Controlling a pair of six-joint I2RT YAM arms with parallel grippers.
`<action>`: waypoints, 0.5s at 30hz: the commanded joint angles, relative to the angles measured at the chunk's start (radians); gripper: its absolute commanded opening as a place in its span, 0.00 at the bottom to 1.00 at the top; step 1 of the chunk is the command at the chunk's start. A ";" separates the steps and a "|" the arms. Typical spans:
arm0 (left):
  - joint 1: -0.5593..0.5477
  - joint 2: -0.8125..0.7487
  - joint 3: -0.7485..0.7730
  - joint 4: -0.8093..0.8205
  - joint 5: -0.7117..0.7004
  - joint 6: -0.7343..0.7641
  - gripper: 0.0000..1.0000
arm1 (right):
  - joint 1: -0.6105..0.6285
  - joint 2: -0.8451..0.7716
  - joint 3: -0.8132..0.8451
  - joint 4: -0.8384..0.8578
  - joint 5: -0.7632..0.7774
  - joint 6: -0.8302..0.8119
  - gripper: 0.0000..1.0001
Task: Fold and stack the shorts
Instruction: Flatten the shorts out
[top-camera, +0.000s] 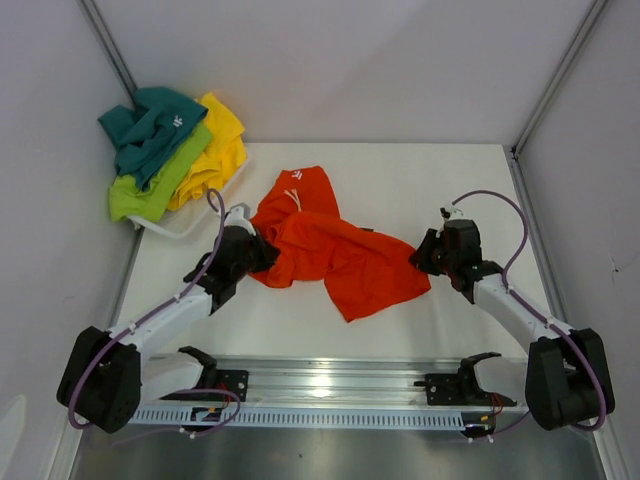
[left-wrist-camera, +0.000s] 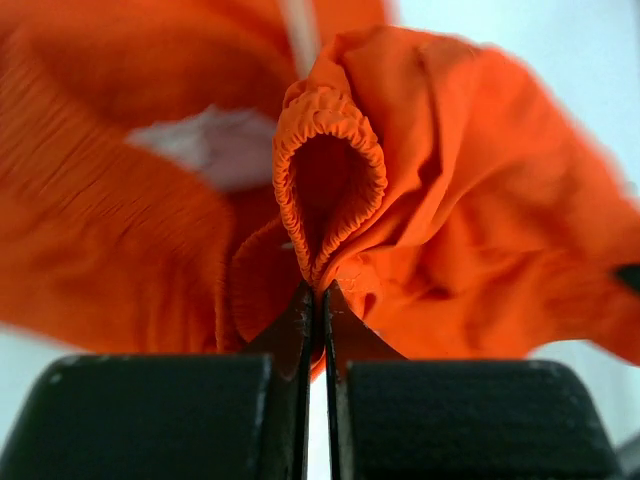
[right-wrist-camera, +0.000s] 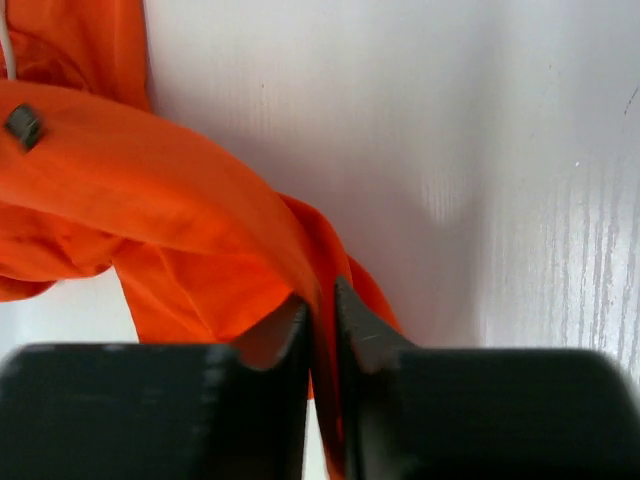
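The orange shorts (top-camera: 330, 255) lie crumpled across the middle of the table, their white drawstring (top-camera: 293, 197) showing near the top. My left gripper (top-camera: 262, 250) is shut on their left edge; in the left wrist view it (left-wrist-camera: 318, 290) pinches the elastic waistband (left-wrist-camera: 330, 170), which loops up above the tips. My right gripper (top-camera: 420, 258) holds the right end. In the right wrist view a fold of orange shorts (right-wrist-camera: 150, 180) runs down between the narrowly parted jaws of that gripper (right-wrist-camera: 322, 295). Teal shorts (top-camera: 150, 125), lime shorts (top-camera: 155, 185) and yellow shorts (top-camera: 215, 145) are piled at the back left.
A white rim (top-camera: 185, 228) shows under the pile in the back-left corner. White walls close the table (top-camera: 420, 190) on the left, back and right. A metal rail (top-camera: 330, 385) with the arm bases runs along the near edge.
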 joint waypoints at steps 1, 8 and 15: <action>0.000 -0.105 -0.042 0.044 -0.159 -0.006 0.00 | 0.005 -0.044 -0.024 0.041 -0.003 0.025 0.19; 0.000 -0.191 -0.131 0.006 -0.215 -0.014 0.00 | 0.005 -0.146 -0.038 -0.055 0.062 0.024 0.68; 0.000 -0.156 -0.090 -0.045 -0.243 -0.001 0.01 | 0.008 -0.307 -0.073 -0.152 0.085 0.024 0.81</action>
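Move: My left hand still pinches the gathered waistband about 6 cm above the table; the bare spot it is drawn towards lies some 5 cm left and 2 cm back. The flap with the drawstring is roughly 18 cm ahead and 8 cm right, the white bin 20 cm ahead and 18 cm left. My right hand has the leg's hem corner between its fingers, just off the table; the leg's near corner lies about 12 cm back and 18 cm left. I spread my right fingers wide to let go of the hem corner, then lift up and back off it, some 4 cm in all. Meanwhile my left hand keeps its pinch on the waistband and drags it about 5 cm left and slightly back, turning counter-clockwise some 10 degrees; it dips a couple of centimetres first, then recovers about half. ##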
